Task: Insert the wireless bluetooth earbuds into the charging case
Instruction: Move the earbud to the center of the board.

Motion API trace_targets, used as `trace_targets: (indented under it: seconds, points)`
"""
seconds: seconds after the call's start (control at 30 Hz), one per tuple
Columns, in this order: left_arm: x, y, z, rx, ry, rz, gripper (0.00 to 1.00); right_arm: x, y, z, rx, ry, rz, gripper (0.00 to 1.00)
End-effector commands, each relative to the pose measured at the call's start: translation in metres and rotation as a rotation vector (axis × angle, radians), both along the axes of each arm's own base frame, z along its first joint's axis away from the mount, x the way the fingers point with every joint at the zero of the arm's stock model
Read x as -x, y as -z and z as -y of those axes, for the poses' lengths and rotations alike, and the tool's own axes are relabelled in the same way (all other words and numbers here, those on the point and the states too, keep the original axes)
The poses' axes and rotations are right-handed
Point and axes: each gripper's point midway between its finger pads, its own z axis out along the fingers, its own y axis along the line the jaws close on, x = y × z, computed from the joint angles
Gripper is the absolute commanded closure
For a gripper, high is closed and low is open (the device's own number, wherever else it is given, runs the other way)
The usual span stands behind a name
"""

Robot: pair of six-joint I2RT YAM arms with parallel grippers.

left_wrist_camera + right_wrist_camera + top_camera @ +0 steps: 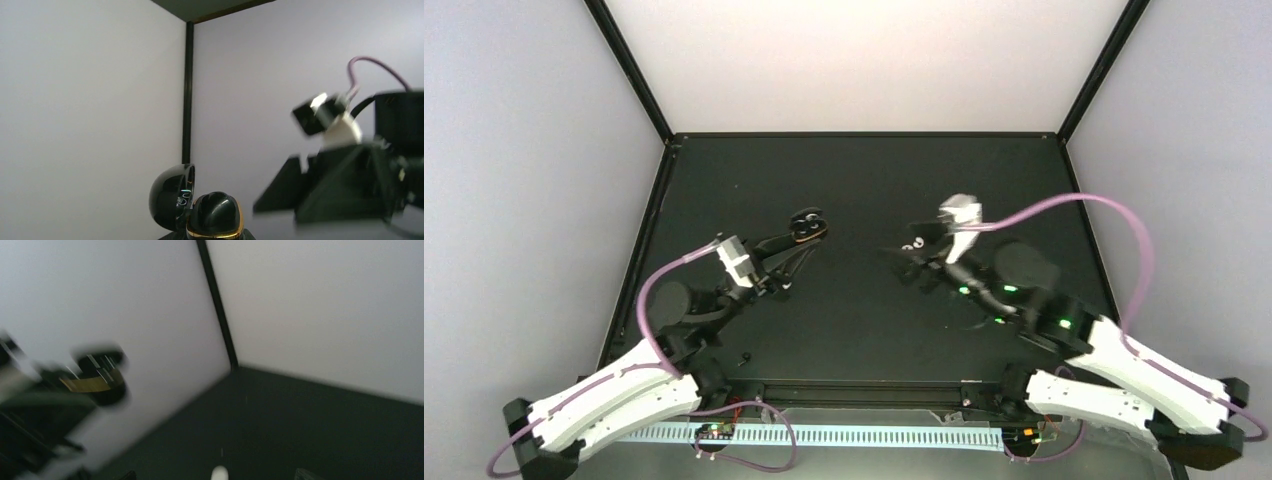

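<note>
My left gripper [807, 228] is shut on a glossy black charging case [809, 222] with a gold band and holds it above the table. In the left wrist view the case body [215, 215] stands upright with its lid [170, 197] swung open to the left. My right gripper [899, 240] is to the right of the case, blurred, with its jaws apart. A white earbud [915, 243] lies between its fingers. In the right wrist view the bud [219, 473] shows at the bottom edge. I cannot tell whether a finger touches it. The case [97, 380] is a blur at the left.
A tiny black piece [746, 357], perhaps a black earbud, lies on the black table [854, 330] near the left arm's base. Grey walls enclose the table on three sides. The right arm [350, 185] fills the right of the left wrist view.
</note>
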Motion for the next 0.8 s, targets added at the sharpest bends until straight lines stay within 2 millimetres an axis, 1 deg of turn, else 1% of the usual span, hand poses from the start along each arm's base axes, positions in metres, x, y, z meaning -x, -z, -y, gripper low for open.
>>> trace_targets:
  seconds: [0.0, 0.03, 0.07, 0.1, 0.2, 0.23, 0.27, 0.33, 0.37, 0.5, 0.53, 0.63, 0.77]
  points:
    - [-0.001, 0.009, -0.032, -0.055, -0.094, -0.147, 0.99, 0.003, 0.117, -0.062, 0.267, -0.174, -0.233, 0.20]
    - [0.003, 0.008, -0.042, -0.045, -0.108, -0.156, 0.98, 0.010, 0.141, -0.079, 0.298, -0.254, -0.283, 0.22]
    - [0.008, 0.005, -0.051, -0.030, -0.116, -0.151, 0.99, 0.014, 0.157, -0.093, 0.311, -0.307, -0.322, 0.24]
    - [0.013, 0.003, -0.060, -0.017, -0.121, -0.145, 0.98, 0.018, 0.178, -0.108, 0.334, -0.353, -0.367, 0.26]
    - [0.027, -0.004, -0.085, 0.016, -0.144, -0.131, 0.98, 0.040, 0.223, -0.157, 0.444, -0.473, -0.423, 0.30]
    - [0.030, -0.004, -0.092, 0.019, -0.155, -0.129, 0.99, 0.048, 0.234, -0.173, 0.495, -0.507, -0.419, 0.30]
    - [0.033, -0.005, -0.098, 0.018, -0.165, -0.128, 0.99, 0.053, 0.259, -0.191, 0.570, -0.526, -0.440, 0.30]
    - [0.038, -0.005, -0.109, 0.021, -0.181, -0.130, 0.98, 0.061, 0.281, -0.217, 0.643, -0.552, -0.464, 0.33]
    - [0.041, -0.004, -0.114, 0.021, -0.184, -0.132, 0.98, 0.062, 0.290, -0.229, 0.659, -0.558, -0.479, 0.34]
    - [0.050, -0.002, -0.131, 0.029, -0.206, -0.135, 0.99, 0.075, 0.311, -0.268, 0.679, -0.596, -0.491, 0.40]
    - [0.051, -0.002, -0.134, 0.032, -0.211, -0.134, 0.99, 0.077, 0.318, -0.275, 0.695, -0.592, -0.492, 0.41]
    - [0.057, -0.001, -0.144, 0.043, -0.221, -0.121, 0.98, 0.080, 0.329, -0.294, 0.699, -0.588, -0.493, 0.44]
    - [0.060, 0.000, -0.151, 0.043, -0.239, -0.108, 0.98, 0.076, 0.340, -0.314, 0.697, -0.569, -0.498, 0.48]
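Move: The loose dark earbud lies alone near the table's front edge, about 32 cm to the right hand's left, 5 cm back and 42 cm below. The open black case, in the left fingers, is some 15 cm left of that hand at its height; two white earbuds lie about 24 cm ahead, 4 cm right, 42 cm below. From the left hand the dark earbud is roughly 16 cm left, 5 cm back and 41 cm down. Towards the dark earbud on the table the right hand swoops down about 34 cm and left nearly 30 cm, drawing back somewhat late on; its level fingers tip to point left and steeply down and close partway, still empty. The left hand keeps its grip on the open case and swings it left about 14 cm and a little back, clear of the right arm. ##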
